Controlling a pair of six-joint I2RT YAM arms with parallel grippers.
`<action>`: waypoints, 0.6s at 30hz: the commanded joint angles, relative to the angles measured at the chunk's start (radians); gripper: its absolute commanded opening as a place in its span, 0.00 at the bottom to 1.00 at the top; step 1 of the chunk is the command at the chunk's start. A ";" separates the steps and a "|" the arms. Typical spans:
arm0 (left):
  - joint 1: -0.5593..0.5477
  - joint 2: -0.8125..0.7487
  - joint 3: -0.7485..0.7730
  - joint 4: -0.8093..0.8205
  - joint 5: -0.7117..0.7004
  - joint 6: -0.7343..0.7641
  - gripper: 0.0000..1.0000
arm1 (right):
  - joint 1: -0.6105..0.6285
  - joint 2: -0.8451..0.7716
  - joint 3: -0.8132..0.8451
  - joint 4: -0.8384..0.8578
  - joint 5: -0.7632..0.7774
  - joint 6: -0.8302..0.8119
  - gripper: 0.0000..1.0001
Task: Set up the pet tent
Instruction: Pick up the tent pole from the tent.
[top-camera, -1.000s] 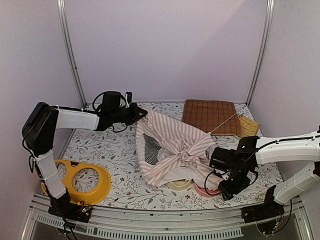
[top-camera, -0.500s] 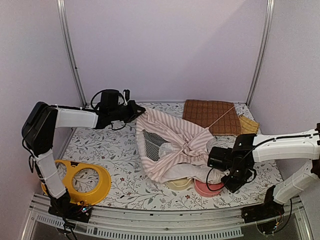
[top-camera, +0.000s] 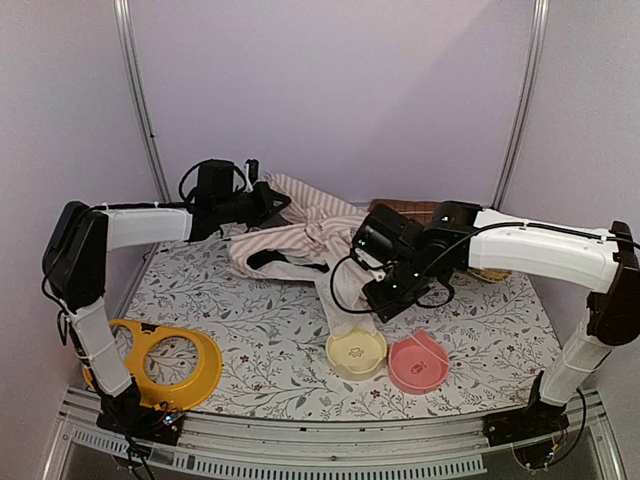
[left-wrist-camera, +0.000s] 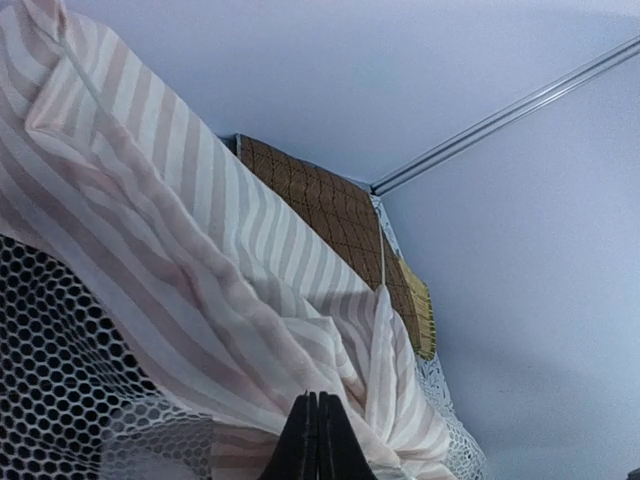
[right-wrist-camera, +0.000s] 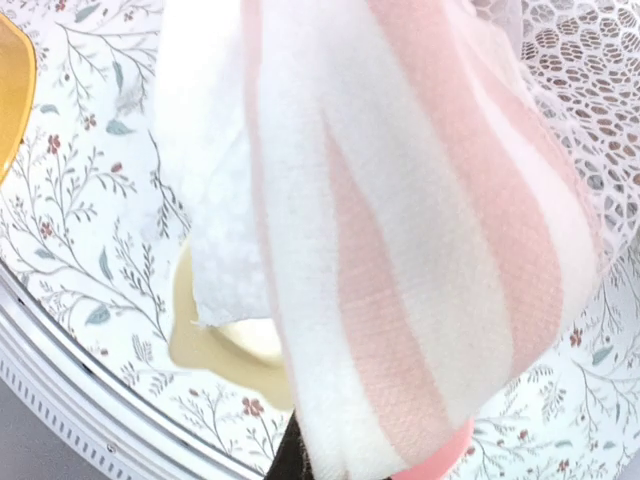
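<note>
The pet tent (top-camera: 296, 236), pink-and-white striped fabric with white mesh, hangs stretched above the table between my two grippers. My left gripper (top-camera: 268, 198) is at the back left, shut on the tent's upper corner. In the left wrist view its fingers (left-wrist-camera: 318, 440) are pressed together against the striped cloth (left-wrist-camera: 200, 260), with mesh (left-wrist-camera: 60, 370) at the lower left. My right gripper (top-camera: 378, 298) is in the middle, shut on a fold of the tent. That fold (right-wrist-camera: 420, 200) drapes over its fingers and hides most of them. A strip of fabric (top-camera: 338, 298) dangles below.
A cream bowl (top-camera: 356, 352) and a pink bowl (top-camera: 418, 362) sit near the front edge, below the right gripper. A yellow ring-shaped piece (top-camera: 165, 362) lies at the front left. The brown quilted mat (top-camera: 408, 209) is at the back, partly hidden behind the right arm.
The right gripper closed on the tent fabric, then rose and moved back and left with it. The tent lifted off the table and uncovered both bowls. The left gripper shifted slightly.
</note>
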 joint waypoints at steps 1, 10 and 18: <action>0.040 -0.016 0.033 -0.046 0.017 0.046 0.00 | -0.015 0.122 0.126 0.191 -0.009 -0.031 0.00; 0.120 -0.063 0.154 -0.189 0.004 0.167 0.26 | -0.055 0.223 0.173 0.325 -0.020 -0.059 0.00; 0.111 -0.166 0.087 -0.201 -0.039 0.129 0.41 | -0.068 0.262 0.194 0.365 -0.034 -0.070 0.00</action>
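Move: The left hand is still shut on the pet tent's far-left corner, with the tent's striped knot about 10 cm to its right, level fore and aft and some 6 cm lower; the brown mat lies roughly 30 cm right, 16 cm ahead and 21 cm below. The right hand still grips the near corner: the knot is about 25 cm ahead, 8 cm left, at its height. The cream bowl is 4 cm ahead, 4 cm left and 14 cm below, the pink bowl 2 cm ahead, 9 cm right and as low. Leftward and a little forward goes the left hand, then mostly upward, about 7 cm up in all; on the way its fingers open roughly two fifths, let go of the tent corner and back away from the cloth, tipping up slightly. The right hand, still pinching its fold of striped fabric, carries it some 10 cm diagonally forward and left towards the knot, over the cream bowl, slowing as it goes. ##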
